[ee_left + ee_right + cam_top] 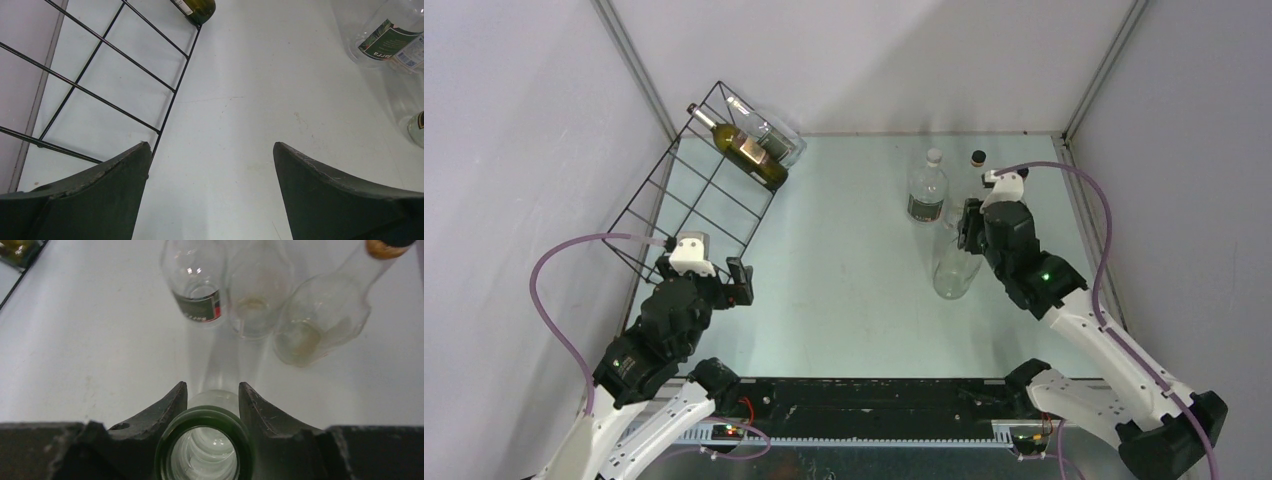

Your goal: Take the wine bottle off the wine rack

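The black wire wine rack (714, 185) leans in the back left corner. A dark green wine bottle (749, 150) with a gold label lies on it, and a clear bottle (769, 130) lies behind that one. My left gripper (742, 283) hovers open beside the rack's near corner (172, 97) with nothing between its fingers (210, 145). Only the green bottle's base (197, 7) shows in the left wrist view. My right gripper (969, 228) is shut on the neck of a clear glass bottle (954, 270) that it holds tilted over the right of the table. Its green-rimmed mouth (210, 415) sits between the jaws (212, 387).
Three more clear bottles stand behind the right gripper, one with a white cap (927, 185) and one with a dark cap (977, 160). In the right wrist view they show as the labelled bottle (197, 285), a plain one and a faceted one (320, 315). White walls enclose the table.
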`<action>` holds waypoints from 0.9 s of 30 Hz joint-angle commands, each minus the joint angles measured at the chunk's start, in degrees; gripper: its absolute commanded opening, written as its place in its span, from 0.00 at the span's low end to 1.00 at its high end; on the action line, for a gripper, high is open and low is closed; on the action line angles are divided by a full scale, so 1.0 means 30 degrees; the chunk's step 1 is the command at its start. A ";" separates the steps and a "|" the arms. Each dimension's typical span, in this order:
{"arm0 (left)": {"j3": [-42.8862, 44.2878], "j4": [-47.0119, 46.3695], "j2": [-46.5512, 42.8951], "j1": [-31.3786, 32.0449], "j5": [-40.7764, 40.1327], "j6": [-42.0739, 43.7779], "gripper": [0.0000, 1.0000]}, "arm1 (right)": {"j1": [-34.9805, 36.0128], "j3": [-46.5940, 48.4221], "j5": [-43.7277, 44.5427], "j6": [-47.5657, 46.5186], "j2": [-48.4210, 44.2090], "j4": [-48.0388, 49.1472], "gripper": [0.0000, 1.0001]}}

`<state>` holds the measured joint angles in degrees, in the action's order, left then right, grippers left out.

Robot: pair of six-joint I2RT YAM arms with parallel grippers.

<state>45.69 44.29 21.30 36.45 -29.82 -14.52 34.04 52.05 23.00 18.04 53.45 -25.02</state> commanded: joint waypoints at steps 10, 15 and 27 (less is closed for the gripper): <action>-0.0245 -0.0385 -0.0009 -0.0139 -0.0183 0.0240 1.00 | -0.4874 0.1586 -0.2569 -0.1641 0.2290 0.6649 0.00; -0.0259 -0.0387 0.0034 -0.0138 -0.0275 0.0214 1.00 | -0.5556 0.1604 -0.2564 -0.2107 0.3102 0.7988 0.02; -0.0291 -0.0422 0.0040 -0.0144 -0.0459 0.0183 1.00 | -0.5841 0.1604 -0.1059 -0.4332 0.4782 1.1743 0.04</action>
<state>45.65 44.29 21.32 36.45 -29.91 -14.52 16.84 52.29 15.99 8.10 67.77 -3.97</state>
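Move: Ahead of the right hand, which already holds a clear wine bottle upright by the neck, the free spot this bottle is taken to lies about 11 cm farther out, 5 cm to the right and 26 cm below, on the table. Behind that spot stand three bottles, their middles some 13 cm below the hand: the white-capped one 18 cm ahead and 4 cm left, the middle black-capped one 16 cm ahead and 3 cm right, the right-hand black-capped one 12 cm ahead and 10 cm right. From the left hand the spot is roughly 21 cm ahead, 49 cm right and 26 cm down. Carrying the clear bottle by its neck, the right hand goes forward about 10 cm and some 5 cm to its right, towards the free spot just in front of the middle black-capped bottle. The sideways part dies out early while the forward travel goes on more slowly, nearly level, the wrist swinging about 7 degrees clockwise, then tipping slightly up; the fingers keep their hold. ##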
